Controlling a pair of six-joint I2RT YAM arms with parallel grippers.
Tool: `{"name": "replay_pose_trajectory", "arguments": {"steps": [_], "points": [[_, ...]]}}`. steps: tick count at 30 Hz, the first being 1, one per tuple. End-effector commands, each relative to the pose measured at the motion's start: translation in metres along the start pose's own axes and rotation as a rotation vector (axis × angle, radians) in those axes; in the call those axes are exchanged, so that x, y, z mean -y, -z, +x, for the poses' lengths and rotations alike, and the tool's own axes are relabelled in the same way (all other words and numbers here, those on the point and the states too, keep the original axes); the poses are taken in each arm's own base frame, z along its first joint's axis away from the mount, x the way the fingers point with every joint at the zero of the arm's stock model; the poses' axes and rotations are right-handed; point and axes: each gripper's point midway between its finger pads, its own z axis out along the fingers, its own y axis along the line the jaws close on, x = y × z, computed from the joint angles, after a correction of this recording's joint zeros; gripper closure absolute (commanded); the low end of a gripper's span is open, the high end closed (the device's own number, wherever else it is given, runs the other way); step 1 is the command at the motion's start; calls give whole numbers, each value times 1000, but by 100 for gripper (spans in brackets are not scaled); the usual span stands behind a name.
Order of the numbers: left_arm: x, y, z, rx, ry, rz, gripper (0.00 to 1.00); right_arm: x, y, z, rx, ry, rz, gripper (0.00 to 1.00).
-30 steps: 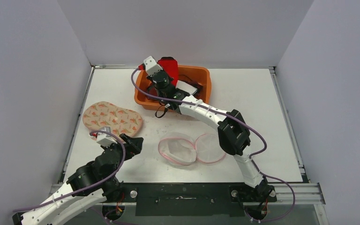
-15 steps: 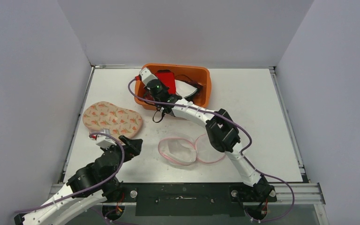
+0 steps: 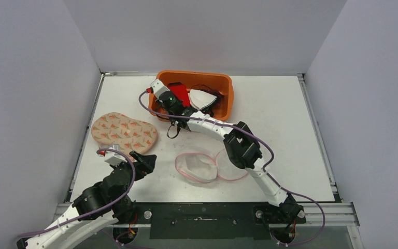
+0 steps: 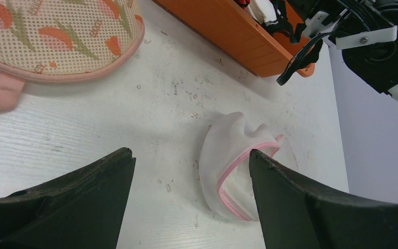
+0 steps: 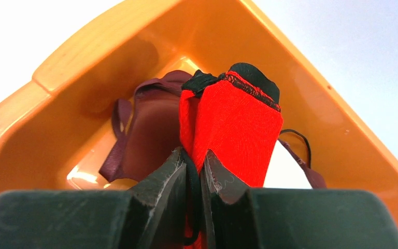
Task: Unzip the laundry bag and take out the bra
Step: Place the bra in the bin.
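Observation:
The white mesh laundry bag with pink trim lies open in the middle of the table, its round flap spread to the right; it also shows in the left wrist view as the laundry bag. My right gripper is shut on a red bra with a black edge, inside the left end of the orange bin. In the right wrist view the red bra hangs from the right gripper. My left gripper hovers open and empty left of the bag, seen again as the left gripper.
A carrot-patterned mesh pouch lies at the left. The bin also holds a maroon bra and a white garment. Grey walls enclose the table on three sides.
The right gripper has carried the red bra down and to the left, into the bin's left end. The left arm has barely shifted.

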Motion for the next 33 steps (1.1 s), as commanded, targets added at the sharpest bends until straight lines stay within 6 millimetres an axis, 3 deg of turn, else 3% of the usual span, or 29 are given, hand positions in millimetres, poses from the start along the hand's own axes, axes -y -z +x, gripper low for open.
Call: {"name": "replay_pose_trajectory", "arguments": {"steps": [1,5,10,14,17,20,33], "points": [[-3,0,-2,13,13,-7,21,-18,-1,-17,38,-34,-48,95],[-5,1,-1,11,20,-7,21,-33,-4,-13,27,-9,-63,95],[-6,3,-3,13,26,-10,21,-36,-6,-7,14,-12,-60,94],[-6,2,-3,15,27,-10,21,-36,-3,-12,25,-22,-71,83],[-6,1,-2,12,21,-14,21,-32,3,-24,47,-44,-79,64],[-5,1,-1,11,19,-16,21,-28,10,-39,76,-70,-87,52],[-1,1,-4,14,6,-10,21,1,64,-118,235,-187,-183,26]]}}
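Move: The right hand holds the red bra inside the bin's left end; the bin's middle is about 9 cm to its right, 2 cm back and 10 cm below. The maroon bra's left cup lies roughly 2 cm right, 3 cm back and 11 cm below, the white bra some 13 cm right, 1 cm back. From the left hand, the bin's middle is about 25 cm ahead, 17 cm right and 13 cm down. Lower the right gripper about 3 cm into the bin while easing it 2.5 cm left, still pinching the red bra. Hold there briefly, then spread the fingers wide to let go of the bra. With them opening, draw up about 5 cm and a couple of centimetres back, clear of the cloth. ##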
